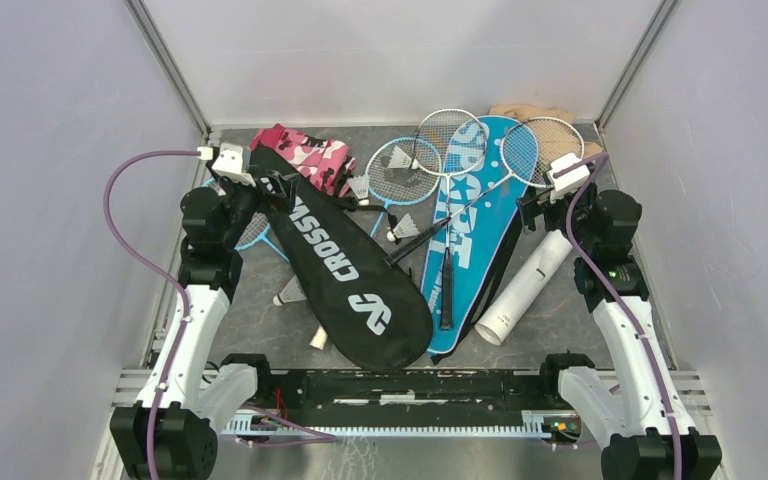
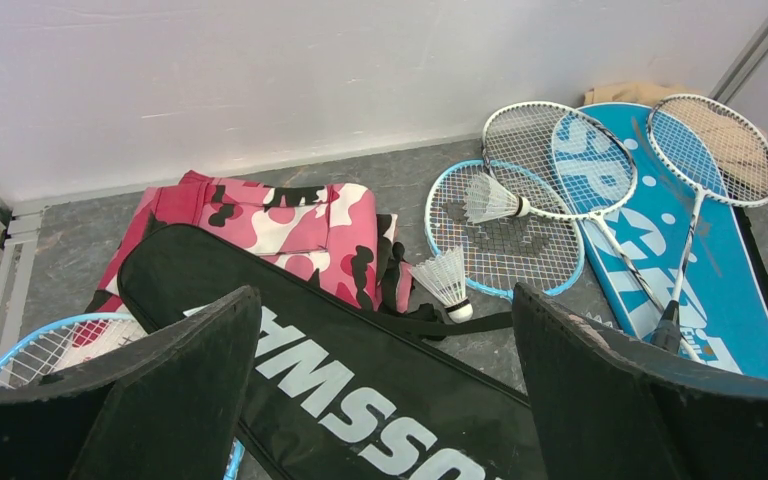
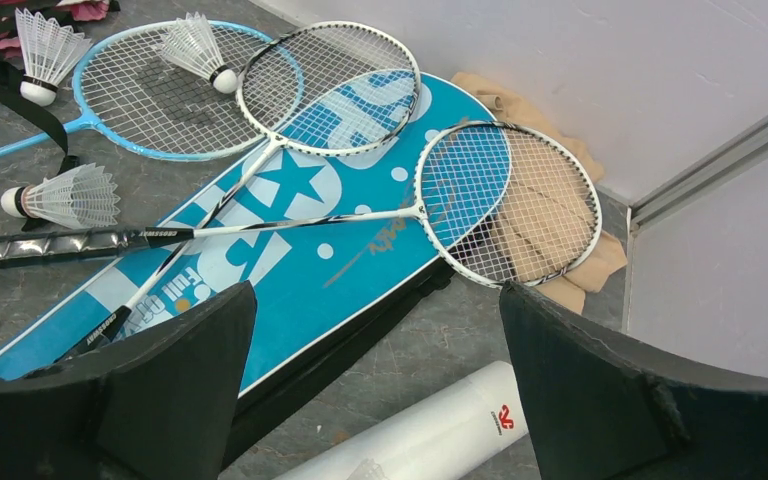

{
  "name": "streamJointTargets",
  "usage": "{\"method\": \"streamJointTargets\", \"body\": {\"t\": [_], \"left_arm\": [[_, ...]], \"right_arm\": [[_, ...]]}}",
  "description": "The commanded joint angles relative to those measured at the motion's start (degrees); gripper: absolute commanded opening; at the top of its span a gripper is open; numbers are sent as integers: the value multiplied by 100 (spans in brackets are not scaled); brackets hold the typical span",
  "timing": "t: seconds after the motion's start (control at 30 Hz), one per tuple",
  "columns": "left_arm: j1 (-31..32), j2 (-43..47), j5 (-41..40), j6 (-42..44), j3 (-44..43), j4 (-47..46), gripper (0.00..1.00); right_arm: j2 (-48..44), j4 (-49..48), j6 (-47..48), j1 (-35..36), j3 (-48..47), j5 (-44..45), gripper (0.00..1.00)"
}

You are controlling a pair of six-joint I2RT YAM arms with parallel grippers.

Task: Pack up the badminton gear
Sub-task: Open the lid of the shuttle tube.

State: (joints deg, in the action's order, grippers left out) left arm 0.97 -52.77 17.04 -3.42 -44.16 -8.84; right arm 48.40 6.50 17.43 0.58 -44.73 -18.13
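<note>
The black "CROSSWAY" cover [image 1: 345,270] lies diagonally at centre-left, over a blue racket [image 1: 255,235]. Right of it lies the blue "SPORT" cover [image 1: 475,230] with two silver rackets [image 3: 330,85] [image 3: 505,200] on top. A blue racket head [image 1: 400,170] lies behind, carrying a shuttlecock [image 2: 490,198]. More shuttlecocks [image 1: 403,232] [image 1: 290,293] lie loose on the table. The long white tube [image 1: 525,288] lies at the right. My left gripper [image 2: 385,300] hovers open over the black cover's top end. My right gripper [image 3: 378,290] hovers open above the tube's far end [image 3: 440,430], holding nothing.
A pink-and-white camouflage cloth [image 1: 305,152] sits at the back left, partly under the black cover. A beige cloth [image 1: 530,115] lies in the back right corner under a racket head. White walls enclose the table on three sides.
</note>
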Motion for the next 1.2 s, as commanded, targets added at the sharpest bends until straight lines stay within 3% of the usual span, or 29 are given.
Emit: {"method": "streamJointTargets", "body": {"t": [0.0, 0.43, 0.83, 1.17], "left_arm": [[-27, 82, 45, -194, 6, -298, 100], [-27, 80, 73, -192, -29, -249, 100], [-27, -31, 219, -100, -144, -67, 100], [-27, -153, 342, -53, -127, -109, 100]], "right_arm": [[-98, -138, 48, -24, -43, -150, 98], [-77, -52, -56, -225, -177, -100, 98], [125, 930, 179, -225, -888, 508, 98], [300, 1185, 28, -225, -538, 2396, 98]]}}
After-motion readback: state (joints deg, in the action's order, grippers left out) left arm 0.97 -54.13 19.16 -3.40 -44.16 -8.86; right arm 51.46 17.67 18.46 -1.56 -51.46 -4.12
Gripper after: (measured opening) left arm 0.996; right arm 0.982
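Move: The shuttle tube lies slantwise below the right hand, its middle about 6 cm back, 6 cm to the left and 24 cm down; its far end is some 8 cm ahead and 6 cm to the right. The blue racket bag's middle is about 8 cm ahead and 24 cm left, and the nearest white racket head 33 cm ahead, 2 cm left. From the left hand the tube's middle is roughly 70 cm right, 9 cm back and 27 cm down. Carry the right gripper about 6 cm to the right, towards the line of the tube's far end, slowly at first and faster at the finish. Let it rise a couple of centimetres on the way and sink back again, swinging the fingers some 15 degrees clockwise and tipping them slightly down. Keep them wide open, touching nothing. ##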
